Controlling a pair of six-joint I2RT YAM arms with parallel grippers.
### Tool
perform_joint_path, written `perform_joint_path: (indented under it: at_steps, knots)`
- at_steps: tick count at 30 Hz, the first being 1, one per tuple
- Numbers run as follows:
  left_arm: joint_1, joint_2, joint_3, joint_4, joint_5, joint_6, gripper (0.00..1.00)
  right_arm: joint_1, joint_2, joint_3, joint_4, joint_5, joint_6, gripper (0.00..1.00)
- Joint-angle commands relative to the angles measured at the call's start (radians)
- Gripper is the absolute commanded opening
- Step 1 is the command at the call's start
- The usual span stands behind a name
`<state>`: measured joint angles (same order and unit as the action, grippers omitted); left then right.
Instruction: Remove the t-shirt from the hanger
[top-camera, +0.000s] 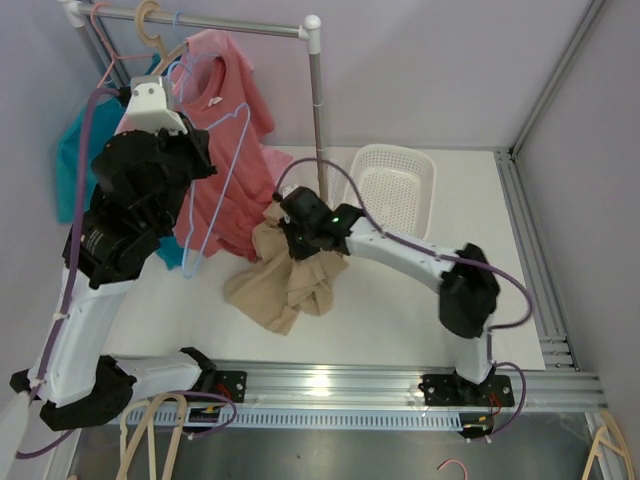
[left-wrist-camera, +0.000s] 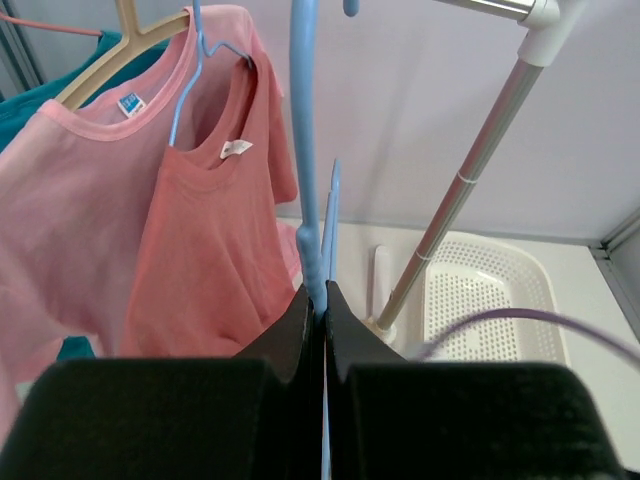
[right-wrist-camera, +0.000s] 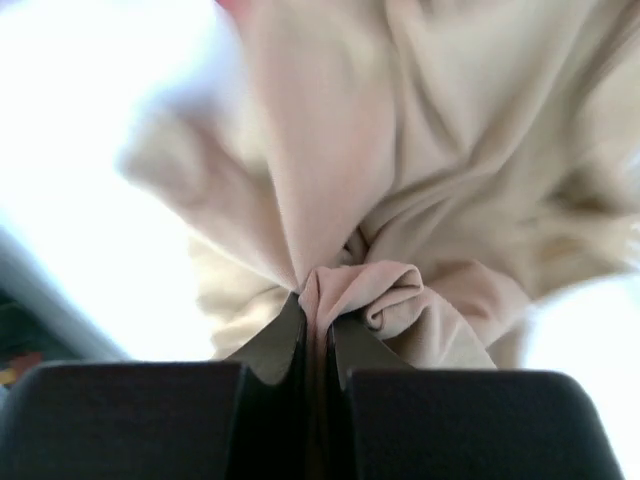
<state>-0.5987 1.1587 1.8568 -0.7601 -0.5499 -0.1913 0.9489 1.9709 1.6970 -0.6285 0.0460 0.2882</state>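
A beige t-shirt (top-camera: 285, 275) hangs bunched from my right gripper (top-camera: 300, 238), its lower part lying on the table. In the right wrist view the gripper (right-wrist-camera: 320, 315) is shut on a fold of the beige t-shirt (right-wrist-camera: 420, 180). My left gripper (top-camera: 185, 150) is shut on a bare light-blue wire hanger (top-camera: 222, 170), held up beside the rack. In the left wrist view the gripper (left-wrist-camera: 322, 300) pinches the blue hanger (left-wrist-camera: 305, 150), which rises straight up from the jaws. No cloth is on this hanger.
A clothes rack (top-camera: 315, 110) stands at the back with a salmon t-shirt (top-camera: 235, 120), a pink t-shirt (left-wrist-camera: 70, 210) and a teal garment (top-camera: 72, 160) on hangers. A white perforated basket (top-camera: 395, 185) sits right of the rack pole. Spare hangers (top-camera: 150, 435) lie below the table's front edge.
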Motion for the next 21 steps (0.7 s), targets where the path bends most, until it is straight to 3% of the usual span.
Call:
perform_joint_path:
  at_steps: [1,6,10,17,21]
  knots:
    - [0.019,0.024,-0.034,0.175,-0.004,0.058,0.01,0.018,-0.294,0.029,-0.040,0.066,0.023,0.00]
    - [0.022,0.076,-0.060,0.286,0.021,0.084,0.01,-0.053,-0.417,0.088,-0.138,0.187,0.028,0.00]
    - [0.022,0.091,-0.079,0.335,0.031,0.110,0.01,-0.151,-0.455,0.162,-0.174,0.172,0.005,0.00]
    - [0.027,0.171,-0.064,0.416,-0.002,0.182,0.01,-0.360,-0.313,0.528,-0.249,0.135,-0.049,0.00]
    - [0.039,0.203,-0.093,0.478,-0.010,0.219,0.01,-0.501,-0.170,0.700,-0.272,0.037,-0.052,0.00]
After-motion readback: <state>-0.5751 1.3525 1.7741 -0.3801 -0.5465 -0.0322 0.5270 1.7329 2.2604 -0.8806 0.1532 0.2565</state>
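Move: The right hand, with the beige t-shirt already pinched, has the white basket about 13 cm ahead, 21 cm to the right and 10 cm below; the rack's post stands between, some 14 cm ahead and 6 cm right. From the left hand, holding the blue hanger, the empty stretch of rail is roughly 14 cm ahead, 6 cm right and 12 cm higher; the red shirt hangs about 12 cm ahead, 4 cm left and 12 cm below. Steeply up at first, then rightward and finally forward, the right hand swings past the near side of the post towards the basket, rising about 30 cm in all, its fingers lifting from steeply down and turning clockwise, still pinching the bunched t-shirt. The left hand meanwhile goes forward some 9 cm and a little right towards the rail, keeping the hanger shut in its fingers. ##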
